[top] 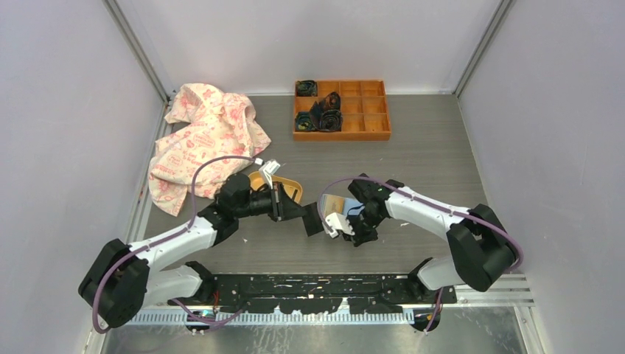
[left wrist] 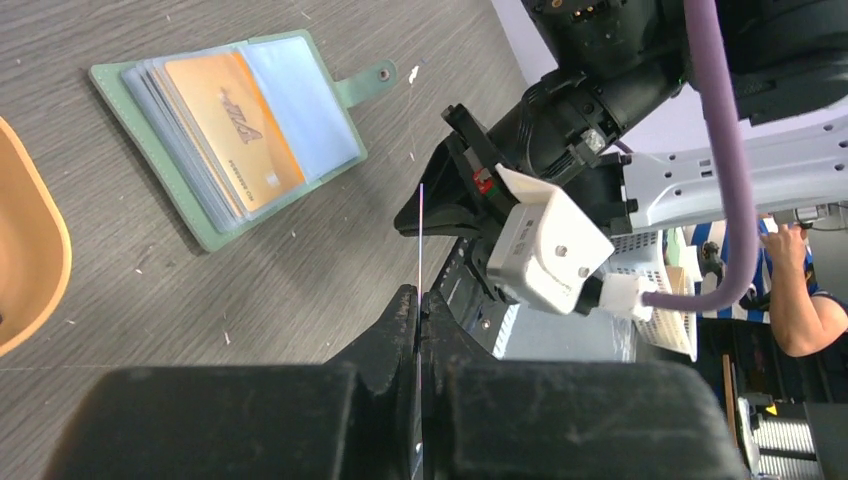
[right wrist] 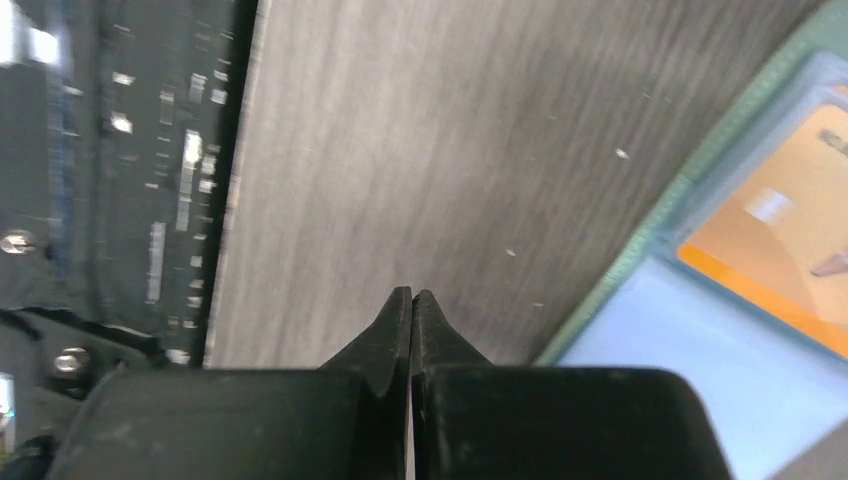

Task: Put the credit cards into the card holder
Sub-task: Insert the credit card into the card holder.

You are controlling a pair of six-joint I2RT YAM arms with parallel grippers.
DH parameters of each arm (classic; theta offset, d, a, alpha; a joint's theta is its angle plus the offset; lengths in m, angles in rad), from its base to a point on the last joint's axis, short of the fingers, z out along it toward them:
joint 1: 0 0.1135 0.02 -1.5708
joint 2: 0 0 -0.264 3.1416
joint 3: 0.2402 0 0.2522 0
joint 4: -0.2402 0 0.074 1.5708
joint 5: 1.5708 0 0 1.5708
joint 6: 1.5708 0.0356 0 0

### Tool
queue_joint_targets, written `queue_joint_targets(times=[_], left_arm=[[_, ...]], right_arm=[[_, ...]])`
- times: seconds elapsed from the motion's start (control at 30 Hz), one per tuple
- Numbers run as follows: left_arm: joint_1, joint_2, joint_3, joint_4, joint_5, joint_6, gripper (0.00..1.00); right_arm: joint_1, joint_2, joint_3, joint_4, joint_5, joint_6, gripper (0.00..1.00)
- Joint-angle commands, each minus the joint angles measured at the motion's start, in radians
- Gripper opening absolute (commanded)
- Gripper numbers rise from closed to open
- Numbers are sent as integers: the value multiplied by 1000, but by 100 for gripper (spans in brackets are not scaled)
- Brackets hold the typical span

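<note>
The card holder [left wrist: 300, 100] lies open on the table, mint-green with clear sleeves, and an orange credit card [left wrist: 235, 120] sits in one sleeve. My left gripper [left wrist: 421, 300] is shut on another credit card [left wrist: 421, 240], seen edge-on as a thin line rising from the fingertips. My right gripper [left wrist: 430, 210] hovers low over the table, below that card and to its right; in the right wrist view the right gripper [right wrist: 412, 295] is shut with nothing in it, above bare table beside the card holder [right wrist: 700, 350]. From above, both grippers are near the table's middle, the left gripper [top: 313, 219] just left of the right gripper [top: 328, 217], whose arm partly hides the holder.
A yellow-orange oval dish [top: 289, 186] sits just behind the left gripper. At the back stands an orange compartment tray [top: 341, 109] with dark rolled items. A pink patterned cloth [top: 203, 140] is heaped at the back left. Grey walls close in both sides.
</note>
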Motion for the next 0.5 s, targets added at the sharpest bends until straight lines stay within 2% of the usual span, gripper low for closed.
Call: queue_joint_targets(times=[0.0, 0.47], left_arm=[[2, 53, 15, 147, -26, -56, 0], [2, 259, 57, 308, -35, -128, 0]], right_arm=[[23, 24, -3, 140, 154, 29, 1], [14, 52, -1, 279, 407, 146, 1]])
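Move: The open card holder lies flat, its middle some 9 cm ahead of the right hand, 4 cm to its left and 3 cm below; its empty blue pocket is straight ahead by about 9 cm. The black card gripped by the left hand hangs roughly 13 cm left of the right hand, 3 cm farther out and 12 cm higher. From the left hand the blue pocket is about 14 cm right, 5 ahead and 16 below, the holder's middle 11 right and 5 ahead, and the yellow tray 11 ahead, 8 left, 15 below. The right hand, fingers still shut, sweeps forward about 5 cm low over the table while sinking 2 cm, up to the near right corner of the card holder by the blue pocket, its wrist swinging some 15 degrees so the fingers point more nearly straight down. Meanwhile the left hand keeps its pinch on the black card and brings it down about 3 cm, forward and to the right towards the holder, tilting only slightly. ##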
